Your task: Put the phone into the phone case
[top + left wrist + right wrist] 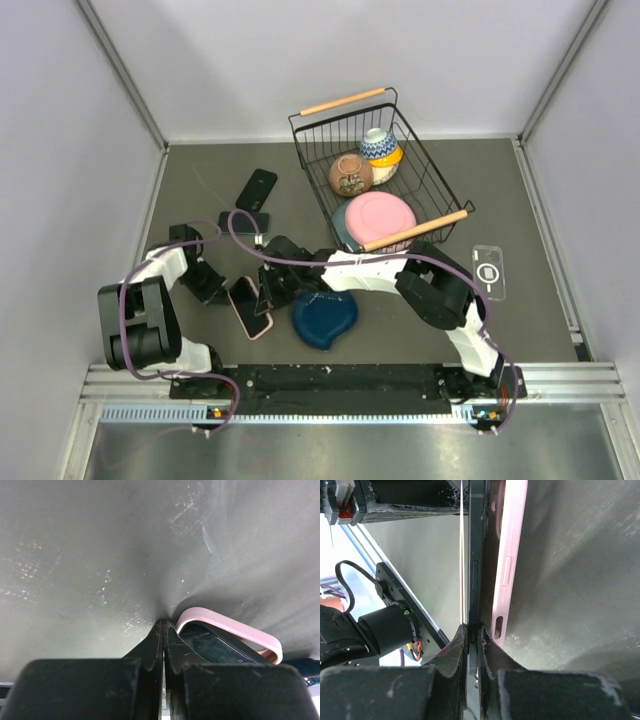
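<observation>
A dark phone lies partly inside a pink phone case on the grey table, near the front left. My right gripper reaches in from the right and is shut on the phone's thin edge. In the right wrist view the pink case stands just beside that edge, its side still apart from the phone. My left gripper is shut with nothing between its fingers. Its tips press on the table right at the corner of the pink case, where the phone's screen shows.
A dark blue plate lies just right of the phone. Two black phones lie behind it. A wire basket holds bowls and a pink plate at the back. A clear case lies at the right.
</observation>
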`<move>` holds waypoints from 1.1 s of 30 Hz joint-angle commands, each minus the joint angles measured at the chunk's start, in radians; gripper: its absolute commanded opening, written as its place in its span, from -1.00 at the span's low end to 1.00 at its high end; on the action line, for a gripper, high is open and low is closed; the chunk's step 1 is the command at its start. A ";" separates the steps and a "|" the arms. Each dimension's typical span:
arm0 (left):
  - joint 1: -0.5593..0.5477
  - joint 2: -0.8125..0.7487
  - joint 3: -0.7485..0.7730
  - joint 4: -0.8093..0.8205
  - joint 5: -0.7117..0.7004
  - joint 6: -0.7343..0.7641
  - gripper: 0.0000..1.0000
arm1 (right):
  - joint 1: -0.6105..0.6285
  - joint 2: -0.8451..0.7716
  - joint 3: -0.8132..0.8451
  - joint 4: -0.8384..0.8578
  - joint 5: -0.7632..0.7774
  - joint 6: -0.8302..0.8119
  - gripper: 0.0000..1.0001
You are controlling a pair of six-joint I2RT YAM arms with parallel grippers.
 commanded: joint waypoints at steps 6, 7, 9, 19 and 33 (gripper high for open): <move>0.004 -0.001 0.048 0.025 -0.103 0.007 -1.00 | 0.018 0.090 0.028 0.000 0.035 -0.033 -1.00; 0.004 -0.010 0.058 0.014 -0.117 0.008 -1.00 | 0.017 0.092 0.028 -0.003 0.035 -0.026 -1.00; 0.004 -0.035 0.074 -0.012 -0.153 0.012 -1.00 | 0.012 0.090 0.029 -0.008 0.041 -0.021 -1.00; 0.004 -0.168 0.081 -0.014 -0.042 0.045 -1.00 | -0.028 0.046 0.046 -0.023 0.055 -0.038 -0.69; 0.006 -0.153 0.030 0.008 0.021 0.047 -1.00 | -0.061 -0.009 0.141 -0.114 0.112 -0.150 0.10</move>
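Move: Just to the left hand's right and nearer the base, the phone case's middle lies about 6 cm right and 4 cm back, level with the closed tips at its far left corner. From the right hand, which pinches the phone's raised right edge, the case's middle is roughly 3 cm left, 2 cm back and 4 cm below; the blue dish is some 15 cm right and 3 cm back, the flat dark phone about 19 cm ahead and 5 cm left. Keeping its pinch on the phone's right edge almost still at first, the right hand then opens to about half, lets go, and slips about 4 cm forward, a little right and down. The left hand, shut, slides left off the case's far left corner, then lifts about 5 cm while easing forward and swinging back right, its fingertips tilting forward some 12 degrees. ##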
